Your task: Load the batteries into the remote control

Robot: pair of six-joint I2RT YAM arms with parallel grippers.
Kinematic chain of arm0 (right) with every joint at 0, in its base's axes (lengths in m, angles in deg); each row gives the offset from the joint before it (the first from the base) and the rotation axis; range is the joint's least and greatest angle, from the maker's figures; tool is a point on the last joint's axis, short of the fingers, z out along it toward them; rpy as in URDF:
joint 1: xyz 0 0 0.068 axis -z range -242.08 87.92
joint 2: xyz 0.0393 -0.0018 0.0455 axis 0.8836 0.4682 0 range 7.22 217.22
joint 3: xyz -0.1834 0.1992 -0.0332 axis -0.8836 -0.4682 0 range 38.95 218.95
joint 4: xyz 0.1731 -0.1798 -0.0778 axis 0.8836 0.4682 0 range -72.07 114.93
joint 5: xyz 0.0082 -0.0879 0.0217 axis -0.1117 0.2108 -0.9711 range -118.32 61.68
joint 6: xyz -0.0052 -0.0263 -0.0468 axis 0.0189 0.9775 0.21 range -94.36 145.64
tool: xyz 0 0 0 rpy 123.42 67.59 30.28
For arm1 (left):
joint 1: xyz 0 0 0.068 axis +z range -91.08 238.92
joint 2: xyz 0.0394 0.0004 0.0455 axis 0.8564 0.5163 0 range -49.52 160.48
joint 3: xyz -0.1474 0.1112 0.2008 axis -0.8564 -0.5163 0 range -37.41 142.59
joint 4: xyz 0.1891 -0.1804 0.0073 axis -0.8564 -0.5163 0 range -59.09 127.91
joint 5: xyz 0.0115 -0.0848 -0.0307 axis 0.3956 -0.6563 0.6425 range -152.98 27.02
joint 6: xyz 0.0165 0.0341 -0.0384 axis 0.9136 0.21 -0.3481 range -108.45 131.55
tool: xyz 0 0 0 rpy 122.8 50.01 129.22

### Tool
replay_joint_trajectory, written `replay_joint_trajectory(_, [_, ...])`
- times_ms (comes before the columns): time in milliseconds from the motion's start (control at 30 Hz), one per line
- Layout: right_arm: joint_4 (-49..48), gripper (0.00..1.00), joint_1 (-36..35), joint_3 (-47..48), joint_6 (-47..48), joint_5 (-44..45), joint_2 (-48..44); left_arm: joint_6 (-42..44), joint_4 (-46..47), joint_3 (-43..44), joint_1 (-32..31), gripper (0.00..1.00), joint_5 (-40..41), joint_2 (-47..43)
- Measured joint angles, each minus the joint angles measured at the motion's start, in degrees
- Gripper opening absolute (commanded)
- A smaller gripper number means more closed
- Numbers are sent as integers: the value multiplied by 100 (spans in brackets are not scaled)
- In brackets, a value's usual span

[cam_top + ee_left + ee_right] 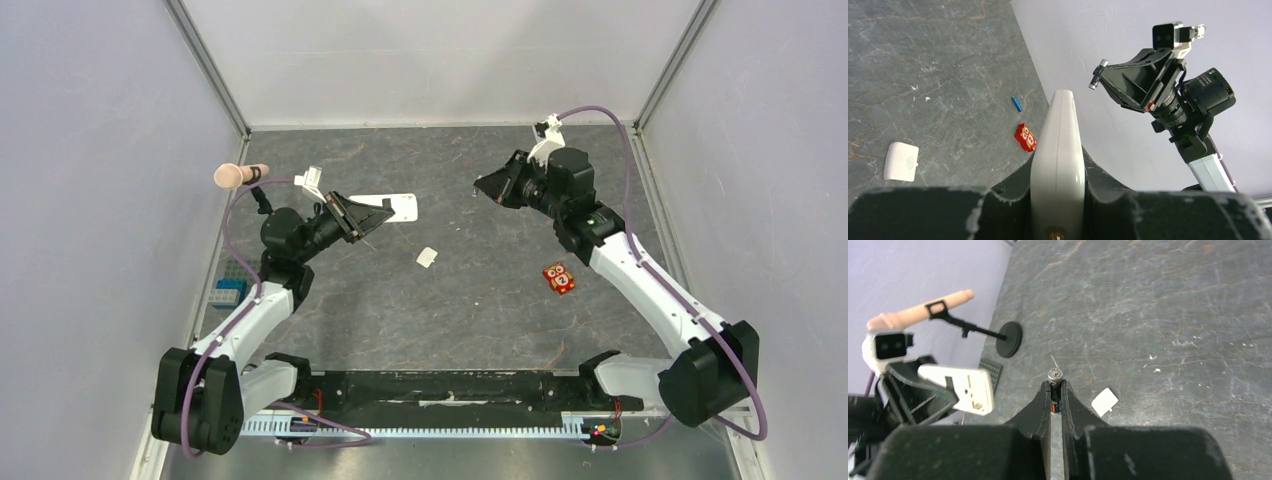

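Observation:
My left gripper [358, 215] is shut on the white remote control [397, 207] and holds it above the table. In the left wrist view the remote [1058, 135] stands edge-on between the fingers. In the right wrist view the remote [962, 387] shows its white back with an open battery bay. My right gripper [1055, 390] is shut on the dark battery [1055, 376], silver end outward, facing the remote from the right with a gap between. The blue battery [1017, 103] lies on the table near the right wall. It is not seen in the top view.
The small white cover piece [427, 257] lies mid-table. An orange owl-faced square [559, 279] lies to its right. A pink finger-shaped prop [240, 175] on a black stand is at the far left wall. A blue studded plate [228, 292] lies by the left wall.

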Motion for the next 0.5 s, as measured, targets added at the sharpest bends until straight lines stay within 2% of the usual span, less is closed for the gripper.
replay_joint_trajectory(333, [-476,1,0,-186,374,-835,-321,-28,-323,0,-254,2,177,-245])
replay_joint_trajectory(500, [-525,3,-289,-232,551,-833,-396,-68,-190,-52,-369,2,260,-291])
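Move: My right hand, already pinching a battery, is bound for the remote control, roughly 18 cm to its left, 3 cm nearer my base and about 3 cm lower. The battery cover lies on the table about 11 cm left, 3 cm back and 28 cm below the right hand; a thin sliver lies some 16 cm left of the cover and 4 cm farther out. From my left hand, which grips the remote, the battery is about 17 cm right, 3 cm ahead and 2 cm higher. I carry the pinched battery with my right hand towards the open back of the remote, easing back about 4 cm while going left and rising nearly 3 cm each, and I swing the fingers some 10 degrees counter-clockwise and tip them up a little. My left hand keeps its grip on the remote and drifts back and right about 2 cm. ##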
